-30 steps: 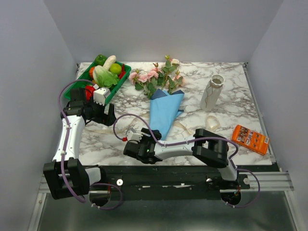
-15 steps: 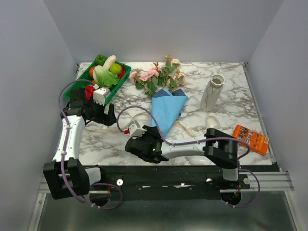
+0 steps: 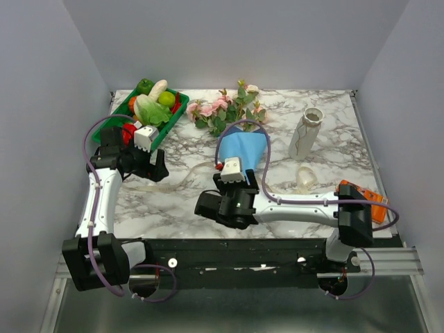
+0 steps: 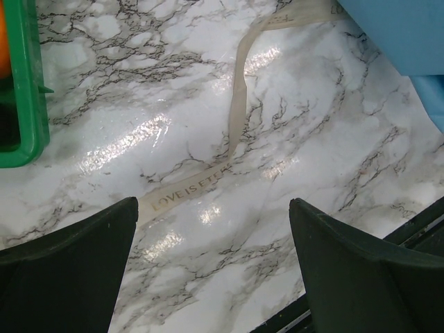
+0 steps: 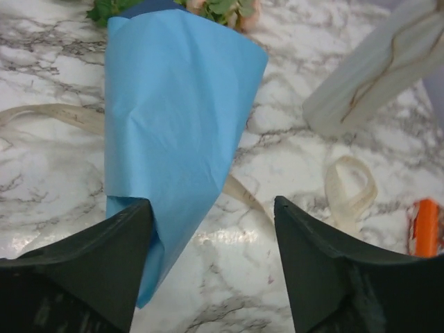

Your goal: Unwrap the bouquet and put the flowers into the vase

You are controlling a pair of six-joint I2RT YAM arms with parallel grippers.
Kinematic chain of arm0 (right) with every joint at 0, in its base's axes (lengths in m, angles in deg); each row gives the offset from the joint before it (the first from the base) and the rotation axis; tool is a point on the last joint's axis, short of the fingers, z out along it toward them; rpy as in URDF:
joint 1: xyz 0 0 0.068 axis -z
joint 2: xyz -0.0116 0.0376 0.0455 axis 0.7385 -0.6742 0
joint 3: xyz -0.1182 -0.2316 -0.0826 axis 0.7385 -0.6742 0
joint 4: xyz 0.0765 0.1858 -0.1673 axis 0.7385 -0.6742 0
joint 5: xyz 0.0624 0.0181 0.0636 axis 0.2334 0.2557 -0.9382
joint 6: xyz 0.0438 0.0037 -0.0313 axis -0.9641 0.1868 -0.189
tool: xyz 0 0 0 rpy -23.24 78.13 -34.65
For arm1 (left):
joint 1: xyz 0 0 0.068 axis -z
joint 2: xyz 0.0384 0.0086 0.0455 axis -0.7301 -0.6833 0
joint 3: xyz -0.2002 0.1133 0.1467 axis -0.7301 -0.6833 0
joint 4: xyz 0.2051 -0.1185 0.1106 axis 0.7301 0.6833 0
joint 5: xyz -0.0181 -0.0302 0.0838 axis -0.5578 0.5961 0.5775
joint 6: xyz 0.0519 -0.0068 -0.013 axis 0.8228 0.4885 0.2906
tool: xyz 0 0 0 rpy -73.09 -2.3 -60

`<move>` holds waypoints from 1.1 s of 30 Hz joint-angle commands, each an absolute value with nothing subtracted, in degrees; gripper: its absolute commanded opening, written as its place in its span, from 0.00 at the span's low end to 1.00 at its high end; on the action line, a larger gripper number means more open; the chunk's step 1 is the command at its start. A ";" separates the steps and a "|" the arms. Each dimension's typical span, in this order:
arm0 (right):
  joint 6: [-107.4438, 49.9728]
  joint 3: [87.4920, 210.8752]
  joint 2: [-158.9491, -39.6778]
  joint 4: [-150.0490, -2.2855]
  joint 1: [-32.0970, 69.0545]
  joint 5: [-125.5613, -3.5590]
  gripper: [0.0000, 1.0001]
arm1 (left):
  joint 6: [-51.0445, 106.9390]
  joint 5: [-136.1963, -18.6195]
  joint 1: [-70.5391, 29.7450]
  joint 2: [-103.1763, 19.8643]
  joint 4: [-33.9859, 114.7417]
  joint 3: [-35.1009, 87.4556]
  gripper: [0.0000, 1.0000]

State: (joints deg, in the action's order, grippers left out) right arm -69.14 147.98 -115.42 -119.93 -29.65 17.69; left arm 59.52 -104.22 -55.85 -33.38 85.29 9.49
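Note:
The bouquet's blue paper cone [image 3: 244, 147] [image 5: 173, 118] lies on the marble, narrow end toward me. The flowers [image 3: 225, 111] [image 5: 223, 6], pink and peach roses with green leaves, stick out of its far end. Loose beige ribbon [image 4: 237, 114] [image 5: 59, 114] trails across the table, no longer tied round the cone. My right gripper [image 3: 234, 182] [image 5: 211, 208] is open at the cone's narrow end, its fingers raised clear of the paper, nothing between the jaws. The left gripper [image 3: 149, 165] [image 4: 214, 205] hangs open over bare marble beside the ribbon. The pale vase [image 3: 305, 132] [image 5: 378, 69] stands right of the bouquet.
A green tray [image 3: 168, 125] [image 4: 24, 83] of vegetables and fruit sits at the back left, next to my left arm. An orange packet [image 3: 368, 198] [image 5: 424, 225] lies at the right, partly under the right arm. A curl of ribbon [image 3: 305, 177] [image 5: 350, 184] rests near the vase.
My right arm has swung right and turned to face the cone's narrow end, now covering the lower part of the paper. The left arm has stayed put.

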 commanded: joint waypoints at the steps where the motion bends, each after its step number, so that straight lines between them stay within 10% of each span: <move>1: -114.15 156.33 -125.78 -162.88 -30.18 19.89 0.85 | 58.78 -106.24 -56.21 -32.96 84.85 9.56 0.99; 14: -99.23 158.98 -131.70 -156.73 -32.73 19.64 0.93 | 57.90 -106.50 -56.21 -32.87 84.32 9.55 0.99; 16: -86.86 156.36 -125.85 -143.86 -32.73 14.56 0.93 | 57.81 -106.59 -56.21 -32.70 84.32 9.73 0.99; 19: -48.62 136.01 -109.19 -84.47 -32.03 -0.90 0.94 | 57.72 -106.50 -56.21 -32.78 84.58 10.34 0.99; 33: -32.84 141.05 -105.06 -88.76 -27.19 -6.79 1.00 | 58.68 -106.68 -56.30 -32.52 86.07 11.66 0.99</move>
State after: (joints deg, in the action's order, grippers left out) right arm -45.76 143.09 -106.55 -94.18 -26.78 -0.39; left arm 58.16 -104.98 -55.85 -33.38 85.20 10.15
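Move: The blue wrapper of the bouquet lies with its middle about 11 cm ahead of the right hand, practically in line sideways and some 12 cm below, its near end standing raised beside that hand's left finger. The flower heads are about 32 cm ahead, 2 cm left; the vase stands 20 cm ahead and 21 cm right; a ribbon coil lies 8 cm ahead, 22 cm right. From the idle left hand the wrapper's middle is some 6 cm ahead, 25 cm right and 10 cm lower. The wrapper's raised near end is left free as the right hand, fingers already partly open, sinks about 7 cm and eases back 3 cm beside it, opening fully. The hand then turns back and climbs some 10 cm, going left and a little forward over the wrapper's near end, swinging about 20 degrees counter-clockwise. ##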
